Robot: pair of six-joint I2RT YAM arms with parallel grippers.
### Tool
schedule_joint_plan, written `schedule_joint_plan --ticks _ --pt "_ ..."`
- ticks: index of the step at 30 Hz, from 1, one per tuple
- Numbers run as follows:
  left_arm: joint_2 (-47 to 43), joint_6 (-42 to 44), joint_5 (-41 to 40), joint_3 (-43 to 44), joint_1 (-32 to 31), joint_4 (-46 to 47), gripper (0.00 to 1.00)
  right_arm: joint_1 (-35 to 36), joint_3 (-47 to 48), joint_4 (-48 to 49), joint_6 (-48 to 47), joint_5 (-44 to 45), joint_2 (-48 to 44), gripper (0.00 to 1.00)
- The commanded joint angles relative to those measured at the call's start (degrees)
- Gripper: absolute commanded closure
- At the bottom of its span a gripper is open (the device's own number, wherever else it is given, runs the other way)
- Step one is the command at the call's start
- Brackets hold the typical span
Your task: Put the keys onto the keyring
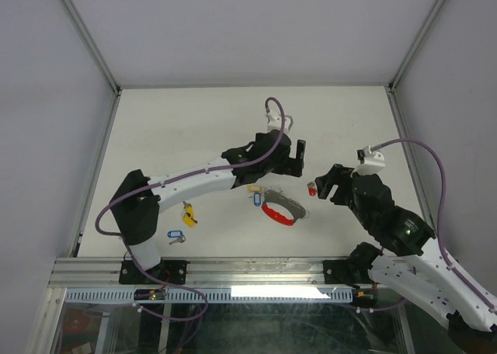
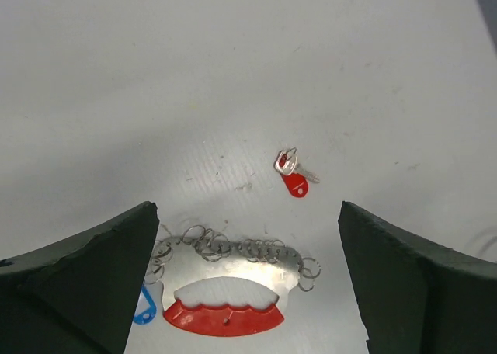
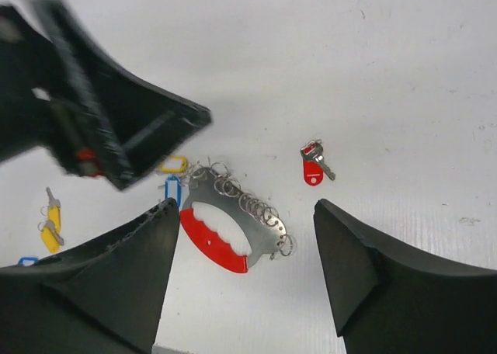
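Note:
The keyring (image 1: pixel 281 208) lies flat on the white table, a red plastic band (image 2: pixel 225 315) joined to a metal plate with a row of silver rings (image 2: pixel 233 249). A blue tag (image 3: pixel 171 189) and a yellow tag (image 3: pixel 172 165) lie at its left end. A red-tagged key (image 1: pixel 312 189) lies loose just to its right, also in the left wrist view (image 2: pixel 293 174) and the right wrist view (image 3: pixel 313 168). My left gripper (image 1: pixel 291 156) hovers open above the keyring, nothing between its fingers (image 2: pixel 93 276). My right gripper (image 1: pixel 326 185) is open beside the red key, holding nothing.
Two yellow-tagged keys (image 1: pixel 189 213) and a blue-tagged key (image 1: pixel 175 235) lie at the front left, beside the left arm. White walls enclose the table on three sides. The metal rail (image 1: pixel 233 272) runs along the near edge.

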Motion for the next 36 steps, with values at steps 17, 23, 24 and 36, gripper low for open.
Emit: schedule_joint_plan --ticks 17,23,24,36 --pt "-35.51 -4.9 -11.21 7.13 9.9 -15.77 0.01 0.18 -4.09 18.41 2.36 -9.84 22.55 0.26" --pt "-42.02 -0.5 -21.4 15.73 9.88 -17.79 0.01 0.23 -6.11 21.68 4.55 -7.69 27.46 0.26" --pt "-42.74 0.19 -22.42 17.12 9.9 -18.28 0.01 0.18 -6.37 21.89 5.0 -7.29 27.98 0.26" --pt "-47.82 7.17 -31.55 21.45 9.94 -16.65 0.01 0.09 -4.24 21.91 4.95 -1.6 33.15 0.26"
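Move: The keyring plate lies on the table about 9 cm to the right hand's left, 2 cm ahead and some 18 cm below. The red-tagged key, already loose on the table, is about 8 cm straight ahead of that hand; at the plate's far-left end, the blue tag is roughly 17 cm left and 4 ahead, and the yellow one 18 left and 8 ahead. From the left hand, the plate is about 6 cm back and 11 below. Down towards the keyring plate comes the open right hand, sinking about 12 cm while going some 7 cm left and slightly forward, its fingers tipping farther down. The left hand, empty and wide open, swings quickly up and left away from the plate and red key, rising about 40 cm as it tilts up and turns counter-clockwise. ##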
